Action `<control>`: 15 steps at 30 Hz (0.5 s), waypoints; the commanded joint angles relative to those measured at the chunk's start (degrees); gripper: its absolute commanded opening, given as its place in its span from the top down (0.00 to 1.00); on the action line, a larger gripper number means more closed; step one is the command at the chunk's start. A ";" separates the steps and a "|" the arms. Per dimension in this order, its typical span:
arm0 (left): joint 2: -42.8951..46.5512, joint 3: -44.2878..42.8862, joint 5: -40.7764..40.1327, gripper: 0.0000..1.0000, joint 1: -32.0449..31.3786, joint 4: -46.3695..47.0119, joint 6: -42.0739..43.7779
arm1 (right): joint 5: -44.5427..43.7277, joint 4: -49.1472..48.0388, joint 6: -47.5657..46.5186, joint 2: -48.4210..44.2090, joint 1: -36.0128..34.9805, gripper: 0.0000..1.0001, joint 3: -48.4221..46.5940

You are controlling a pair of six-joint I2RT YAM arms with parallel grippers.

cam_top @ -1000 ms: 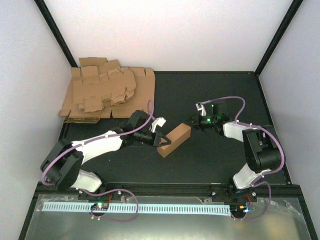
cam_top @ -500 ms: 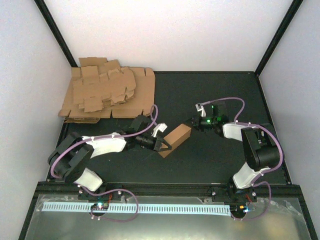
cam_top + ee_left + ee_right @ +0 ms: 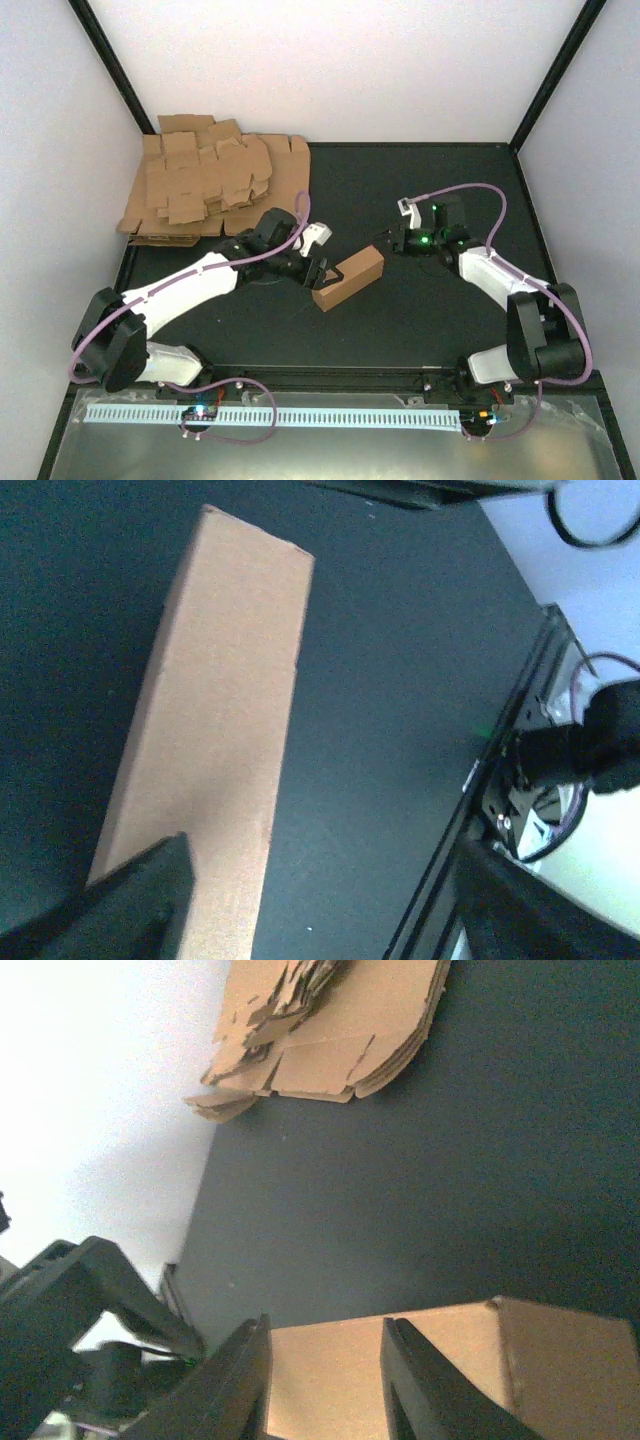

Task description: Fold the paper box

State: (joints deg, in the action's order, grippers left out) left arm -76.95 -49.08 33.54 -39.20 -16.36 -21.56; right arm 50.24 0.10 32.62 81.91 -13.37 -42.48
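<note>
The paper box (image 3: 348, 278) is a closed oblong brown carton lying flat on the black mat, slanting from near left to far right. My left gripper (image 3: 322, 271) is open at its near-left end. In the left wrist view the box (image 3: 215, 710) fills the left side; one dark fingertip (image 3: 140, 900) overlaps its near end, and the other is far off to the right. My right gripper (image 3: 385, 241) is open just off the box's far-right end. In the right wrist view its fingers (image 3: 240, 1380) frame the box's top (image 3: 450, 1360) without holding it.
A thick pile of brown cardboard sheets (image 3: 215, 185) lies at the back left, also in the right wrist view (image 3: 330, 1030). Black frame posts stand at the back corners. White walls enclose the mat (image 3: 420, 310). A metal tray edge (image 3: 330, 440) runs along the front.
My left arm has stretched out and its gripper has shifted slightly up along the box's left end. My right arm's elbow has swung outward to the right. The box has stayed put.
</note>
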 commanded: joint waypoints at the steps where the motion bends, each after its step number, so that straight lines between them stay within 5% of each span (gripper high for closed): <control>1: 0.12 -5.95 -10.66 0.09 -1.53 -11.62 12.82 | 0.12 3.80 -3.51 -2.53 0.18 0.57 -0.16; 2: -0.12 -7.01 -13.50 0.02 -2.15 -12.48 15.00 | 0.20 3.77 -3.59 -3.07 0.17 0.51 0.16; 5: -1.45 -9.72 -19.63 0.01 -3.72 -13.81 20.50 | 0.33 3.66 -3.19 -5.07 0.19 0.44 0.84; 15: -12.78 -16.40 -26.20 0.01 -8.95 -18.66 26.68 | -9.71 11.71 -5.08 -16.18 0.20 0.42 -2.33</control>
State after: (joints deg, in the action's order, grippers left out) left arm -85.06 -62.17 10.66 -47.07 -30.30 1.52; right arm 47.44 7.40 29.39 70.67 -13.37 -42.22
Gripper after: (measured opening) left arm 0.989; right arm 0.582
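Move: Right beside and below the left hand lies the folded box, its middle about 1 cm ahead, 4 cm to the right and 9 cm down, running slantwise from near left to far right. The flat cardboard stack lies some 22 cm ahead of that hand and 26 cm to its left, about 11 cm down. From the right hand, the box's middle is roughly 8 cm back, 8 cm to the left and 8 cm lower. Opening fully, the left hand goes about 2.5 cm forward over the box's near-left end, rising slightly before it sinks some 2.5 cm; its wrist turns about 30 degrees, fingers tipping more steeply down until they point either side of the box, without visible contact. The right hand lifts about 4 cm away from the box and draws back 2 cm, its fingers opening to just over half. ##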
